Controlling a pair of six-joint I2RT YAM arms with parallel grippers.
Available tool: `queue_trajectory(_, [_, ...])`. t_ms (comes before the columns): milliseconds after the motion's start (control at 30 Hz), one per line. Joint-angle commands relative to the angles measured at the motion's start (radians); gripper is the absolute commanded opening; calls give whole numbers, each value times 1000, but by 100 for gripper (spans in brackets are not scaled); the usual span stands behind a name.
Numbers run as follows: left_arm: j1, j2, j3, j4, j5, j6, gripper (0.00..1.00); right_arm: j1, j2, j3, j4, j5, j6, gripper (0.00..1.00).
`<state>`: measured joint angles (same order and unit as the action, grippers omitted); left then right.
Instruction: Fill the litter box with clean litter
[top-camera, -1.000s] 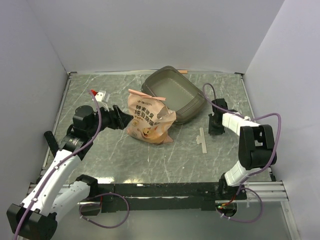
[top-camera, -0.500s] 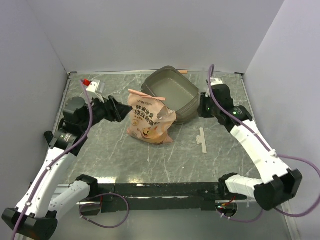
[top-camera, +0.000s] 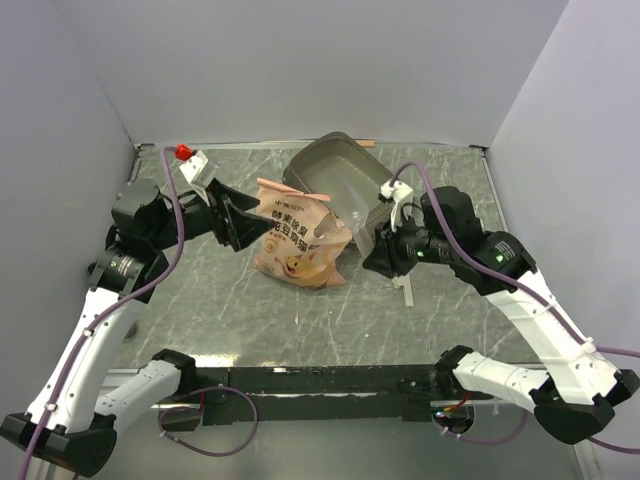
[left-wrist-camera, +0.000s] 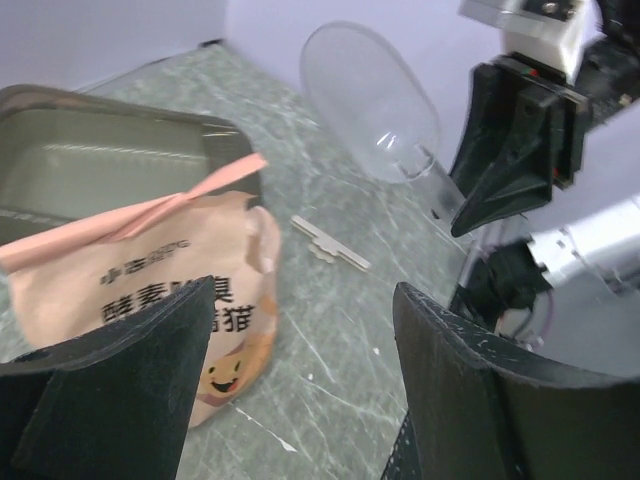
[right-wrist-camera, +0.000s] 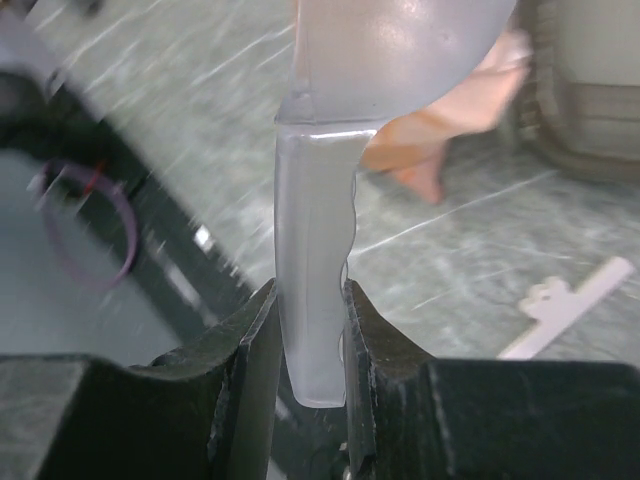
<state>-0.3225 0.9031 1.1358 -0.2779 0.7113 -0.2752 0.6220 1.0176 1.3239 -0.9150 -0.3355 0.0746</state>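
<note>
The grey-brown litter box (top-camera: 312, 150) stands at the back middle, and its inner wall (left-wrist-camera: 100, 150) shows in the left wrist view. An orange-pink printed bag (top-camera: 298, 240) stands upright just in front of it. My left gripper (top-camera: 240, 228) hovers open at the bag's left side, and part of the bag (left-wrist-camera: 150, 290) shows between its fingers (left-wrist-camera: 120, 380) without touching them. My right gripper (right-wrist-camera: 312, 300) is shut on the handle of a clear plastic scoop (right-wrist-camera: 400, 50). It holds the scoop (left-wrist-camera: 370, 100) raised to the right of the bag. The clean litter is hidden.
A white clip strip (top-camera: 404, 282) lies on the marbled table right of the bag, below my right gripper. Grey walls close in the back and both sides. A black rail runs along the near edge.
My right arm has swung from the far right toward the middle, carrying the scoop up beside the bag. My left arm has lifted and its jaws stand slightly wider.
</note>
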Motion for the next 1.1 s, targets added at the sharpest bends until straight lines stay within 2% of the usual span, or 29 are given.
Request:
queue_trajectory(0, [-3, 10, 67, -1, 189, 88, 77, 12, -22, 40, -82, -245, -67, 1])
queue_trajectory(200, [-3, 16, 67, 19, 315, 128, 79, 53, -19, 49, -113, -350, -113, 2])
queue_trajectory(433, [-4, 25, 13, 95, 369, 91, 79, 76, 4, 84, -114, -441, -119, 2])
queue_trajectory(1067, [-9, 72, 12, 132, 375, 100, 79, 169, 131, 182, -140, -390, -128, 1])
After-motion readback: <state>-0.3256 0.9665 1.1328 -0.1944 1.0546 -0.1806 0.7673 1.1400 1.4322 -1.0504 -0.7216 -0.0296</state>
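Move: The right hand already pinches the clear scoop by its handle, with the bowl about 10 cm ahead, 5 cm left and 6 cm higher; the open left hand is some 22 cm left, 8 cm ahead and 5 cm higher. From the left hand, the scoop bowl lies about 17 cm right, 2 cm ahead, nearly level; the litter bag is 6 cm ahead, 6 cm right and 23 cm below. Right hand swings its pinched scoop about 8 cm back, then left, towards the open left hand, itself drawing back slightly. ##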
